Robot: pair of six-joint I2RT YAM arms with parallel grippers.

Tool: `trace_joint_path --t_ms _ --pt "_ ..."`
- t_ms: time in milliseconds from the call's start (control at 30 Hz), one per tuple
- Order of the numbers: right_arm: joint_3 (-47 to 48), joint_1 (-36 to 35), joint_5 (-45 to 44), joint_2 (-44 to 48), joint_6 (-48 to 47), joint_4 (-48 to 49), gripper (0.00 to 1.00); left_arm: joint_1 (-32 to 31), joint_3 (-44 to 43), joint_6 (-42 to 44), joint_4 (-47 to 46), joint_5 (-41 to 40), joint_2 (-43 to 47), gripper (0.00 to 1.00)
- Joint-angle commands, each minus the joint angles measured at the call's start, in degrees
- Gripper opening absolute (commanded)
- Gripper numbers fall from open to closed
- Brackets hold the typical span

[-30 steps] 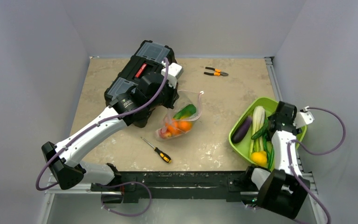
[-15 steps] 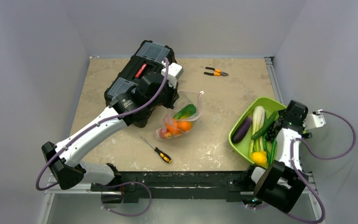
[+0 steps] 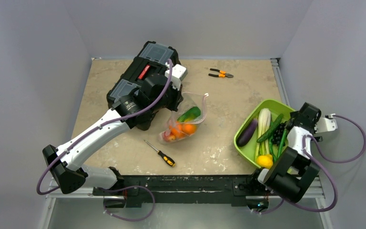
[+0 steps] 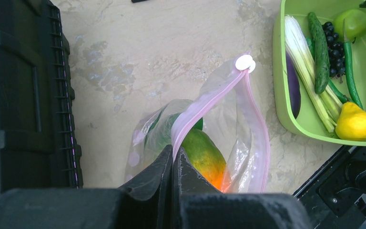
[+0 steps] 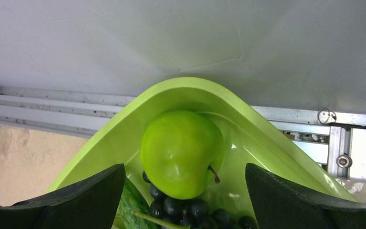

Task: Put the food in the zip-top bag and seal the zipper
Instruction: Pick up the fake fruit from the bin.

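Observation:
The clear zip-top bag (image 3: 187, 120) lies mid-table with its mouth held up. My left gripper (image 4: 173, 155) is shut on its pink zipper (image 4: 205, 102) edge, and the white slider (image 4: 244, 62) sits at the far end. Inside the bag are an orange-green fruit (image 4: 202, 150), whole oranges and a red-yellow fruit. More food fills the lime-green bowl (image 3: 272, 101): purple eggplant (image 3: 248, 131), white-stemmed leafy green (image 3: 264, 119), cucumber (image 3: 271, 128), yellow pepper (image 3: 265, 161), dark grapes (image 5: 190, 207), green apple (image 5: 181, 152). My right gripper (image 5: 183, 167) is open, its fingers on either side of the apple without touching it.
A black toolbox (image 3: 143, 71) stands behind the left arm. A screwdriver (image 3: 159, 153) lies in front of the bag and pliers (image 3: 220, 73) lie at the back. The bowl sits against the table's right rail (image 5: 38, 107), with the grey wall just beyond.
My right gripper has swung to the bowl's right corner and opened wide over the apple. The left arm and the bag have not moved.

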State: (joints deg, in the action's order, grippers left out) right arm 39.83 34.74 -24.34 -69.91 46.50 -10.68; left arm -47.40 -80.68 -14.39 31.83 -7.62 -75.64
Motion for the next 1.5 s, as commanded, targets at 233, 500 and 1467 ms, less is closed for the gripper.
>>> trace_joint_path --t_ms 233,500,1467 --pt "-2.43 1.64 4.53 -6.68 0.75 6.04 0.9 -0.07 -1.76 -0.48 -2.21 0.58 1.19 0.0" --pt "-2.67 1.65 3.79 -6.4 0.03 4.6 0.76 -0.09 -1.76 -0.37 -2.21 0.43 1.04 0.0" --pt "-4.65 -5.5 10.52 10.93 -8.05 3.75 0.0 -0.07 -2.26 -0.26 -1.88 0.84 0.14 0.0"
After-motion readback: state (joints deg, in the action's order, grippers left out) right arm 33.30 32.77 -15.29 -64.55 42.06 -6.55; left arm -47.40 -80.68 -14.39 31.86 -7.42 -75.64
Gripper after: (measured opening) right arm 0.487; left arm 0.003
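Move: The green apple lies in the bin almost straight below the right hand, its middle about 5 cm down, 1 cm farther out and 1 cm to the right. From that hand the black grapes sit roughly 6 cm left and 3 cm back, the cucumber some 12 cm left and level with it, the green chili about 5 cm left and 6 cm back, all around 7 cm below. From the left hand, the apple is about 54 cm right, 2 cm back and 24 cm below. The green apple is straddled by the right hand's wide-open fingers as they sink about 5 cm into the bin; they then close to roughly half their opening, pinching its near side with the tips while the hand already rises a little. After a short hold, the hand carries the apple some 3 cm left, slightly up and forward, turning about 10 degrees counter-clockwise. The left hand still pinches the bag's rim. ##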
